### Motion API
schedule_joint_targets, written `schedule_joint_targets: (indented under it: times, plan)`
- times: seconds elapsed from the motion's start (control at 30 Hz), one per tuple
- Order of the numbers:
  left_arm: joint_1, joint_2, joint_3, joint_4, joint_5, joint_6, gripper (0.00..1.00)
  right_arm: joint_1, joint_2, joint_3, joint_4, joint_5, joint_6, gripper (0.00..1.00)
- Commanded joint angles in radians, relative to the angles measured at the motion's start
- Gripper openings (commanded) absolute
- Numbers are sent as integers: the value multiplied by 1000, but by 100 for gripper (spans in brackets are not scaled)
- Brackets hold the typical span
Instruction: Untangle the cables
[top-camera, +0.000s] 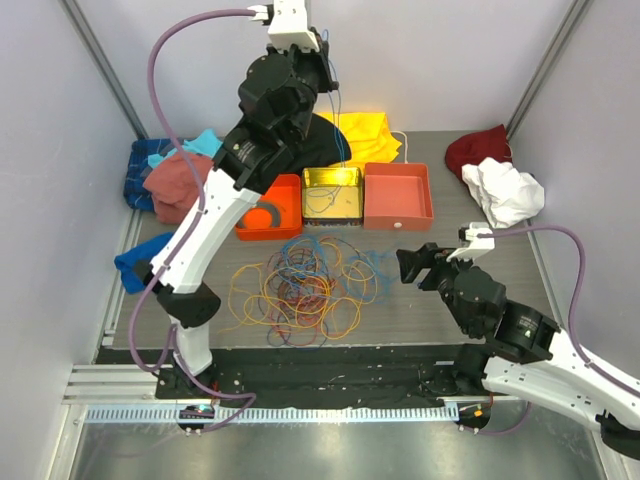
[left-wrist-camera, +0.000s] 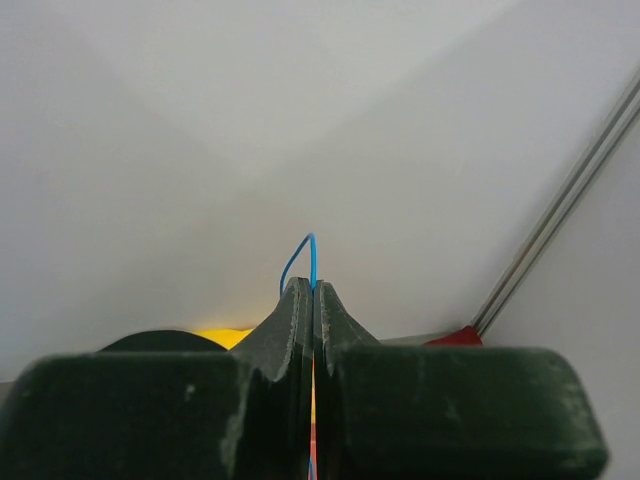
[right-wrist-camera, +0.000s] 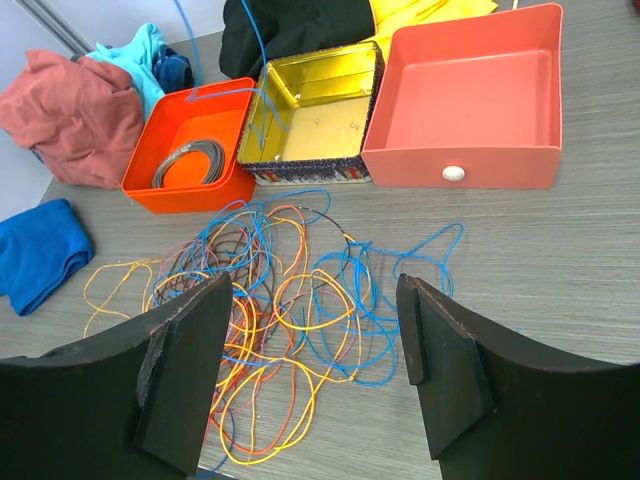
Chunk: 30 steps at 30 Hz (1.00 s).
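Observation:
A tangle of thin orange, blue, yellow and red cables (top-camera: 300, 290) lies on the table in front of the boxes; it also shows in the right wrist view (right-wrist-camera: 280, 300). My left gripper (top-camera: 325, 45) is raised high at the back and shut on a blue cable (top-camera: 341, 110) that hangs down toward the gold tin. In the left wrist view a short blue loop (left-wrist-camera: 300, 255) sticks out past the closed gripper (left-wrist-camera: 313, 287). My right gripper (top-camera: 415, 265) is open and empty, just right of the tangle and above the table (right-wrist-camera: 315, 287).
An orange bin (top-camera: 290, 190) holds a grey coiled ring (right-wrist-camera: 188, 162). Beside it stand a gold tin (top-camera: 332, 192) and an orange-red drawer (top-camera: 398, 195). Cloths lie around: red-brown (top-camera: 175, 185), blue (top-camera: 140, 262), yellow (top-camera: 365, 135), dark red (top-camera: 478, 150), white (top-camera: 505, 192).

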Motion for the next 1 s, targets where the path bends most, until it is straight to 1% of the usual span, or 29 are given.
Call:
schedule_joint_targets:
  times: [0.0,0.23,0.37,0.63,0.73,0.87,0.97]
  plan:
    - [17,11,35,73,9,1,0,1,-29,3,2,23,1,74]
    - [65,60,25,88,9,-18,0,1,-49,-13,-4,30,1,75]
    - [100,91,12,76,21,-61,0,1,-49,-20,-2,32,1,75]
    - [123,106,-158,81,24,-120,0,1,-48,-32,-1,47,-12,75]
    - [123,97,-217,87,35,-143,0,1,-49,-37,-1,53,-13,75]
    - [123,71,-350,116,50,-189,0,-1,-43,-43,2,53,-6,75]
    - [123,65,-399,124,52,-204,0,-1,-42,-49,2,47,-1,75]
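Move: The blue cable hangs from the left fingers, and the gold box it is being lowered to lies straight ahead of that hand by about 10 cm and some 54 cm below. The orange box stands about 17 cm left of the gold box and 3 cm nearer, the salmon box 17 cm right of it. The cable pile lies roughly 16 cm back and 6 cm left of the hand. From the right hand, the gold box is about 30 cm ahead and 20 cm left, 22 cm lower. The blue cable, still pinched in the shut left fingers, is carried down about 20 cm and forward some 10 cm towards the gold box. The hand eases forward first, then sinks faster and faster with little forward travel left, the fingers tipping downward by nearly 20 degrees and keeping their hold. ##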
